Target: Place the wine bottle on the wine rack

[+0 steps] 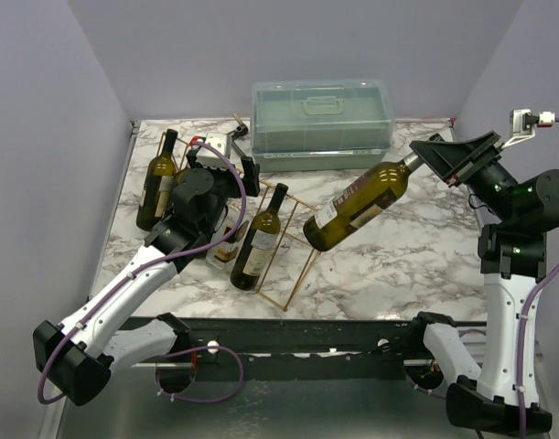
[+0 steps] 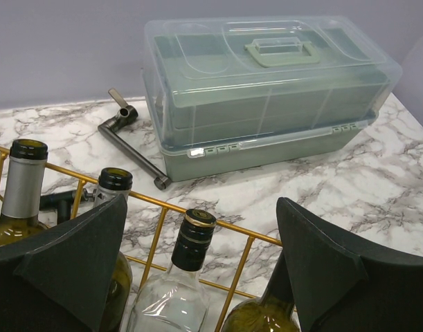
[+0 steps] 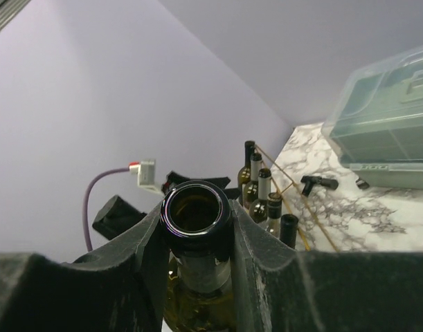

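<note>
My right gripper [image 1: 446, 162] is shut on the neck of a green wine bottle [image 1: 356, 207], which hangs tilted in the air over the right half of the table with its base pointing down-left toward the wine rack [image 1: 295, 245]. In the right wrist view the bottle's open mouth [image 3: 196, 213] sits clamped between the fingers [image 3: 263, 266]. The gold wire rack [image 2: 228, 226] lies left of centre with several bottles [image 1: 259, 240] resting in it. My left gripper [image 2: 201, 207] stands open above a clear black-capped bottle [image 2: 192, 242] in the rack, holding nothing.
A translucent green lidded box [image 1: 322, 122] stands at the back centre. A black crank tool [image 2: 131, 145] lies on the marble beside it. Another dark bottle [image 1: 159, 178] lies at the rack's far left. Purple walls enclose the table on three sides.
</note>
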Controlling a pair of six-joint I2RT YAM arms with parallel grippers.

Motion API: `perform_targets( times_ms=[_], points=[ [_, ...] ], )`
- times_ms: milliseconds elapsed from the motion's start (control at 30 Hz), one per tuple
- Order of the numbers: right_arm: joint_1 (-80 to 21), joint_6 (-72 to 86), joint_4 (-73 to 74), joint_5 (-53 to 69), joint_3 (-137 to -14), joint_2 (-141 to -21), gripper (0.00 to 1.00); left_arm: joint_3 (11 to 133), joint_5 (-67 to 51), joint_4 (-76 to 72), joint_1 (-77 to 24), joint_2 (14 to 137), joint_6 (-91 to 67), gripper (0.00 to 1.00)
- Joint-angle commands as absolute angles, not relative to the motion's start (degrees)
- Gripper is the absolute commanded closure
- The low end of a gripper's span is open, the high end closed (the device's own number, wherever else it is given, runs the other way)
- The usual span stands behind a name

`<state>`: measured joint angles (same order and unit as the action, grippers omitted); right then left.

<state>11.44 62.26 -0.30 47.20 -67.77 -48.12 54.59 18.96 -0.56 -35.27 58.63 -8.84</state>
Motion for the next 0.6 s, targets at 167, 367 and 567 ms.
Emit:
perform_targets(
  times_ms=[167,367,567],
  points=[
    [8.60,62.97,0.89,48.69,-68.03,-47.44,0.99,54.93,19.51,-0.26,-35.33,59.13,-8.79,0.10],
    [4.58,63.08,0.53,46.05,-66.26,-48.29,0.99,55.02,19.74,-0.18,-35.24,59.57,-8.61,0.10],
    [-24.00,51.92,6.88,23.36,-69.61,-55.42,1.00,55.11,19.80,-0.14,-34.94,59.74,-8.55,0.10]
  ],
)
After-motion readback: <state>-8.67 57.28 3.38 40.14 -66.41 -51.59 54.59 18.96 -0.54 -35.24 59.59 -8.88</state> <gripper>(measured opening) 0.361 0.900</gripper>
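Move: My right hand already holds the wine bottle by its neck. The rack's free slot lies about 24 cm to this hand's left, 6 cm back and some 36 cm below. The last racked bottle stands about 6 cm farther left than the slot, level with it; the clear bottle is about 13 cm left of the slot. The storage box is some 24 cm ahead of my right hand and 15 cm left. From my left hand the slot is about 15 cm back, 10 cm right and 20 cm lower. I carry the bottle left towards the free slot with my right hand, about 7 cm, creeping at first and then speeding up sharply, while sinking some 3 cm. The wrist turns about 12 degrees counter-clockwise and tips slightly down, swinging the bottle's base leftward and back towards me; my fingers keep their hold on the neck. ##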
